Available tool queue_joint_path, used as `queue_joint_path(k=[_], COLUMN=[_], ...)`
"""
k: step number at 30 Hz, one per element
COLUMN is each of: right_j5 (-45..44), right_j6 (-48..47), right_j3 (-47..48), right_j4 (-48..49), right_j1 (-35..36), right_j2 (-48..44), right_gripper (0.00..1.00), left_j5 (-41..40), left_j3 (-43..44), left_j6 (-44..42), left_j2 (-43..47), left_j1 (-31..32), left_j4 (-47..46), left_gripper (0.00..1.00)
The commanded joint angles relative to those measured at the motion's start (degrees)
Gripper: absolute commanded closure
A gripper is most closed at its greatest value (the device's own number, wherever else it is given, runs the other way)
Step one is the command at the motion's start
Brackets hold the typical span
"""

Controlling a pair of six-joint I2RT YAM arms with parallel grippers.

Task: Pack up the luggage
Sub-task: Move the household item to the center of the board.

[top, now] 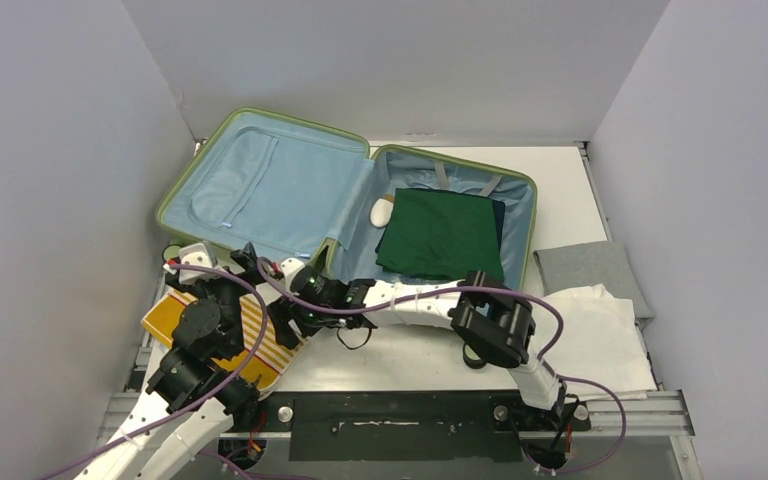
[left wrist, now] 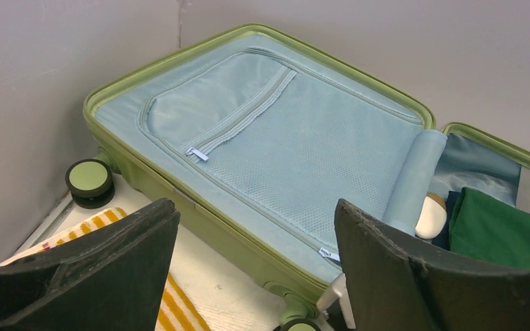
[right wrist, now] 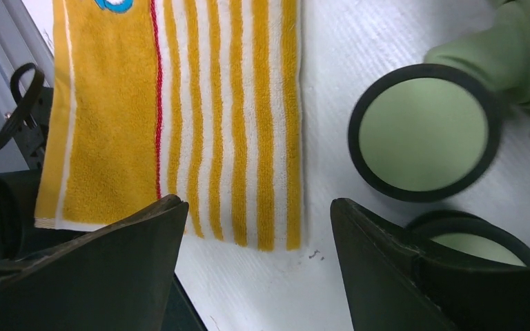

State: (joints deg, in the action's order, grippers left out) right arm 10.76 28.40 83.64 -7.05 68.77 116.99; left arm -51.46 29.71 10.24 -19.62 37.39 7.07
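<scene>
The luggage [top: 290, 200] lies open at the back of the table, light-green shell with blue lining, its lid half [left wrist: 283, 138] to the left. In the right half lie a folded green cloth [top: 440, 235] [left wrist: 497, 227] and a small white object [top: 381, 212] [left wrist: 431, 217]. A yellow-striped towel [top: 265, 345] [right wrist: 179, 103] lies at the front left. My left gripper [top: 238, 265] [left wrist: 255, 207] stands open and empty, facing the lid's front edge. My right gripper [top: 285, 322] [right wrist: 257, 201] hangs open and empty over the towel's edge, beside the luggage wheels [right wrist: 421, 131].
A white cloth [top: 600, 330] and a grey cloth [top: 590, 265] lie at the right of the table. Grey walls close in on the left, back and right. The right arm stretches across the front of the luggage; purple cables loop around both arms.
</scene>
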Motion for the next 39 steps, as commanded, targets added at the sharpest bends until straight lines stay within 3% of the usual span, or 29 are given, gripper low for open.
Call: queue_joint_path(k=[1, 13, 16, 21, 28, 39], right_j5=[3.4, -1.9, -2.2, -3.4, -4.2, -9.3], right_j6=[-1.9, -5.4, -5.5, -5.8, -5.8, -2.7], right_j3=[4.8, 5.2, 3.0, -1.0, -8.6, -28.7], right_j4=[-0.9, -9.5, -10.0, -9.2, -7.9, -14.2], right_j1=[1.0, 3.5, 3.6, 4.3, 4.6, 2.6], right_j2=[2.6, 7.3, 7.3, 4.9, -1.6, -21.5], right_gripper=[0.23, 0.29, 0.36, 0.56, 0.79, 0.82], left_j5=[-1.1, 0.5, 0.6, 0.5, 0.6, 1.1], left_j3=[0.3, 0.2, 0.2, 0.1, 0.1, 0.1], left_j6=[-0.5, -0.6, -0.6, -0.6, -0.6, -0.2], left_j2=[0.4, -1.9, -2.0, -1.7, -1.9, -1.7], left_j1=[-0.2, -0.9, -0.9, -0.9, -1.0, -1.1], left_j4=[-2.1, -3.4, -3.3, -3.3, -3.3, -3.0], left_gripper=[0.2, 0.2, 0.2, 0.2, 0.2, 0.2])
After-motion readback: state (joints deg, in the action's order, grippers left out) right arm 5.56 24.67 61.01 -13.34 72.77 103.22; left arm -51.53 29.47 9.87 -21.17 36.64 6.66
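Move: The right hand hangs open, about 5 cm above the yellow striped towel, whose right-hand striped corner lies roughly 3 cm back and 2 cm to its right; the towel's middle is some 13 cm left and 1 cm back. One suitcase wheel stands about 6 cm straight ahead, a second wheel 4 cm ahead and 6 cm right, both some 4 cm lower. From the left hand that corner lies about 11 cm back, 10 cm right and 24 cm down. Down about 5 cm and slightly back, the right hand sinks to the towel's striped corner and pinches it as the fingers close from wide open. Then, staying low, it draws the corner to the right, speeding up, some 10 cm and about 4 cm back towards the base, the fingertips tipping some 15 degrees steeper down overall. ##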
